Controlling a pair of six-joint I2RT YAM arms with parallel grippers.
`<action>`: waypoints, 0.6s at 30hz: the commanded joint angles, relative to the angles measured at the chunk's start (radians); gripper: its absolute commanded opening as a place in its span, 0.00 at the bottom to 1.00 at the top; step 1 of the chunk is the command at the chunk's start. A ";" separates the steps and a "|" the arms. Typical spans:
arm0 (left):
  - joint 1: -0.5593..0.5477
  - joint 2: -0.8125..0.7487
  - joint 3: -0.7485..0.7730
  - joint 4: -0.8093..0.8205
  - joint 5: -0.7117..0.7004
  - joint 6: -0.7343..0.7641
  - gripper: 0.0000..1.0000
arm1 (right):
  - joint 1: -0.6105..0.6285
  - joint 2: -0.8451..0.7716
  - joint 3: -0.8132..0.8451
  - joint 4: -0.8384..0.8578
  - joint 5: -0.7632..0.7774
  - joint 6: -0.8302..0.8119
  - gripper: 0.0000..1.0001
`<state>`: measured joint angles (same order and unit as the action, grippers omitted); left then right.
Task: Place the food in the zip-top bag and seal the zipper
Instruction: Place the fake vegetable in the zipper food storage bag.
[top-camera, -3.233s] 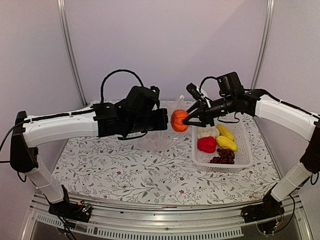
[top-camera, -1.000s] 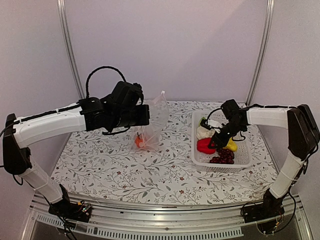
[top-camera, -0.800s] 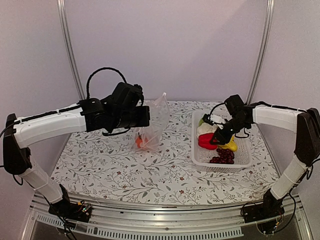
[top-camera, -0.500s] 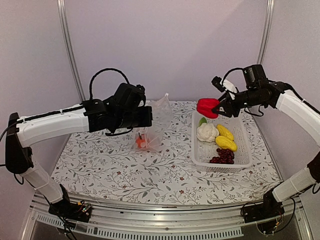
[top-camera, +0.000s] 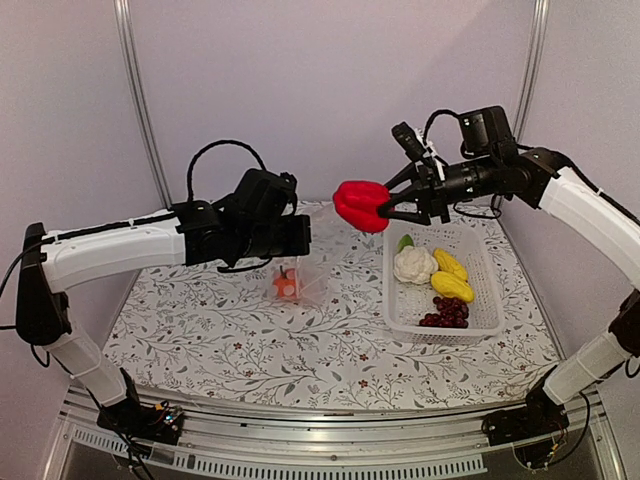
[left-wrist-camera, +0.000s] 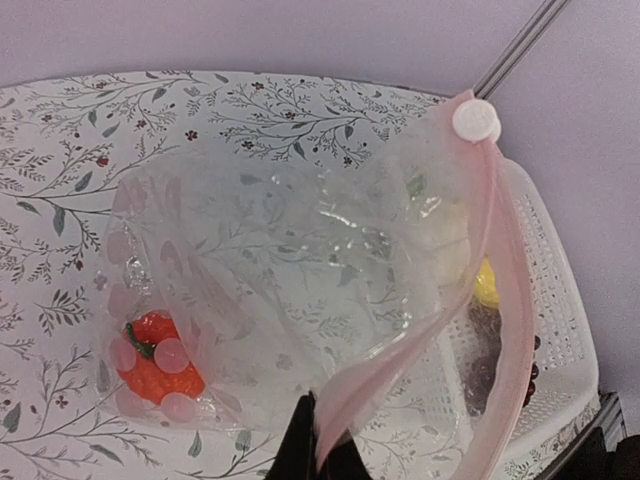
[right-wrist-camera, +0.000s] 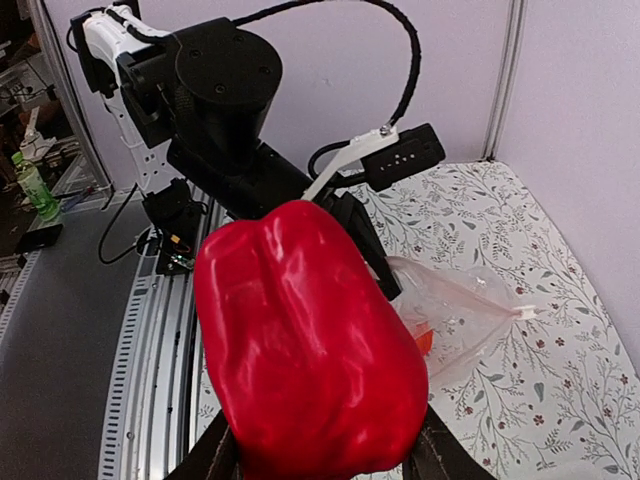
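My right gripper (top-camera: 383, 207) is shut on the red pepper (top-camera: 361, 204), held in the air left of the basket and above the bag. The pepper (right-wrist-camera: 310, 350) fills the right wrist view between my fingers (right-wrist-camera: 214, 458). My left gripper (left-wrist-camera: 315, 455) is shut on the pinkish zipper (left-wrist-camera: 500, 300) edge of the clear zip-top bag (left-wrist-camera: 290, 250), whose mouth gapes open. The bag (top-camera: 300, 283) hangs down to the table under the left gripper (top-camera: 300, 236). The orange pumpkin (left-wrist-camera: 150, 355) lies in the bag's bottom.
The white mesh basket (top-camera: 492, 322) at the right holds the cauliflower (top-camera: 413, 264), yellow pieces (top-camera: 450, 279), grape bunch (top-camera: 446, 312) and a green piece (top-camera: 405, 243). A white slider (left-wrist-camera: 475, 120) sits at the zipper's end. The table has a floral cloth (top-camera: 230, 350).
My right gripper closed on the red pepper in the basket, lifted it out and carried it left toward the bag. The left arm lowered the bag slightly and shifted left.
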<state>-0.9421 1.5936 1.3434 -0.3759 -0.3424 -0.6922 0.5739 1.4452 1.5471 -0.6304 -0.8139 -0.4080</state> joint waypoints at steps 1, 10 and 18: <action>0.014 -0.008 -0.011 0.032 0.024 -0.015 0.00 | 0.050 0.087 0.031 0.078 -0.122 0.084 0.23; 0.014 -0.051 -0.022 0.050 0.048 -0.041 0.00 | 0.065 0.226 0.006 0.226 -0.127 0.192 0.25; 0.012 -0.091 -0.041 0.056 0.025 -0.052 0.00 | 0.070 0.247 -0.082 0.213 0.061 0.155 0.25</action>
<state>-0.9329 1.5356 1.3113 -0.3508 -0.3099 -0.7357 0.6350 1.6711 1.5185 -0.4141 -0.8772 -0.2470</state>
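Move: About 14 cm to the left, 11 cm ahead and 12 cm below the right hand, which already grips the red pepper, is the middle of the bag's open mouth. The left gripper, pinching the mouth's near end, is some 17 cm left and 5 cm ahead; the mouth's middle is roughly 8 cm ahead of it and 3 cm right. The orange vegetable in the bag is about 21 cm left, 12 cm ahead and 32 cm below the right hand. Carrying the red pepper towards the bag's mouth, the right hand swings left about 6 cm, most of it early, while sinking some 6 cm, then eases forward a little. Its wrist tilts by around 10 degrees and the fingers keep their hold. The left hand goes on pinching the bag's rim shut-fingered and rises slightly, about 1.5 cm. ##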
